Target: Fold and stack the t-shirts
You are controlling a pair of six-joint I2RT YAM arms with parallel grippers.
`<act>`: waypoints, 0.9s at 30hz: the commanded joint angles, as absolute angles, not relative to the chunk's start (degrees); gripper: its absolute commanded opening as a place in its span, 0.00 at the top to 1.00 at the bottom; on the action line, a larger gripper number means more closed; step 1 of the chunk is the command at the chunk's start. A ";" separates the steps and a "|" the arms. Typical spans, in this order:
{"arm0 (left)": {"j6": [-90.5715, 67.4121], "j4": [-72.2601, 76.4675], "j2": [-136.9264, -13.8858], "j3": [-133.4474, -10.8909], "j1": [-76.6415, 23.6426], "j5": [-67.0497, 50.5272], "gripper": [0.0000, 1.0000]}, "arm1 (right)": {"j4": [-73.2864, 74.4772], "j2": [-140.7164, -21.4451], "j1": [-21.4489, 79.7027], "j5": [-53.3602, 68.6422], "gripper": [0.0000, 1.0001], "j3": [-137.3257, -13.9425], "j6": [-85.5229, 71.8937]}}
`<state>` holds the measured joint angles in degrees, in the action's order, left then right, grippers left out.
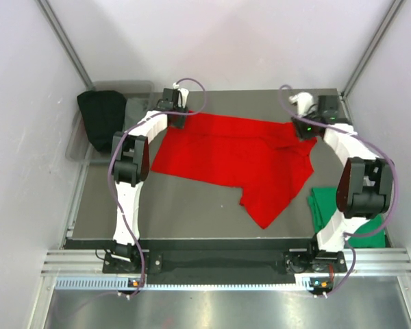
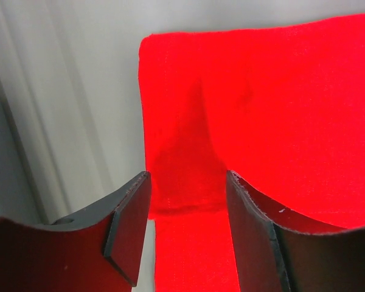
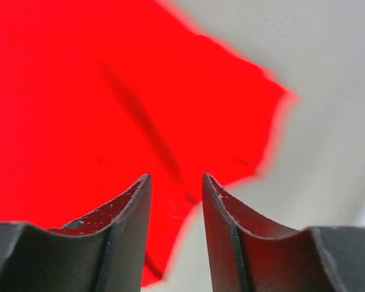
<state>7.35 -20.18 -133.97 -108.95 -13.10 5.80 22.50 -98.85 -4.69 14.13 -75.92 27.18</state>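
Observation:
The red t-shirt (image 1: 233,157) lies spread across the far half of the dark table (image 1: 185,205), with one part trailing toward the front. My left gripper (image 1: 177,118) is at its far left corner. In the left wrist view that gripper (image 2: 188,176) stands open over the red cloth (image 2: 280,109), a fold of it running between the fingers. My right gripper (image 1: 303,128) is at the shirt's far right corner. In the right wrist view it (image 3: 176,177) is open just above the red edge (image 3: 79,91). The green t-shirt (image 1: 327,205) lies at the front right, partly hidden by the right arm.
A black cloth (image 1: 101,120) sits in a grey bin (image 1: 79,147) off the table's far left edge. White walls enclose the table on three sides. The metal rail (image 1: 212,264) with the arm bases runs along the near edge.

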 commanded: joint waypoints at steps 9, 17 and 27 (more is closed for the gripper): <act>6.42 -18.11 -129.81 -107.75 -12.83 6.06 0.44 | 27.95 -102.82 9.05 18.46 0.66 -77.42 36.92; 6.06 -18.28 -129.64 -107.49 -12.83 5.27 0.44 | 30.15 -110.03 11.25 15.38 0.64 -83.67 35.68; 5.80 -18.28 -130.52 -107.84 -12.83 5.01 0.44 | 27.95 -113.38 11.42 11.08 0.61 -84.38 34.98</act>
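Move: The crumpled fold I want in the red t-shirt's right half lies about 11 cm to the left of my right hand, level with it fore and aft, and 11 cm below. The shirt's right outer corner is about 4 cm to the right and 1 cm ahead, and the shirt's nearest stretch of far edge is some 9 cm ahead, 5 cm left. From my left hand the fold lies around 36 cm right and 10 cm back. I swing my right hand quickly left, about 11 cm in over the shirt, drawing back nearly 4 cm on the way and then easing forward again. It sinks 8 cm throughout, turning some 20 degrees counter-clockwise and tipping its fingers further down, so they come close over the crumpled fold, still part-open. ##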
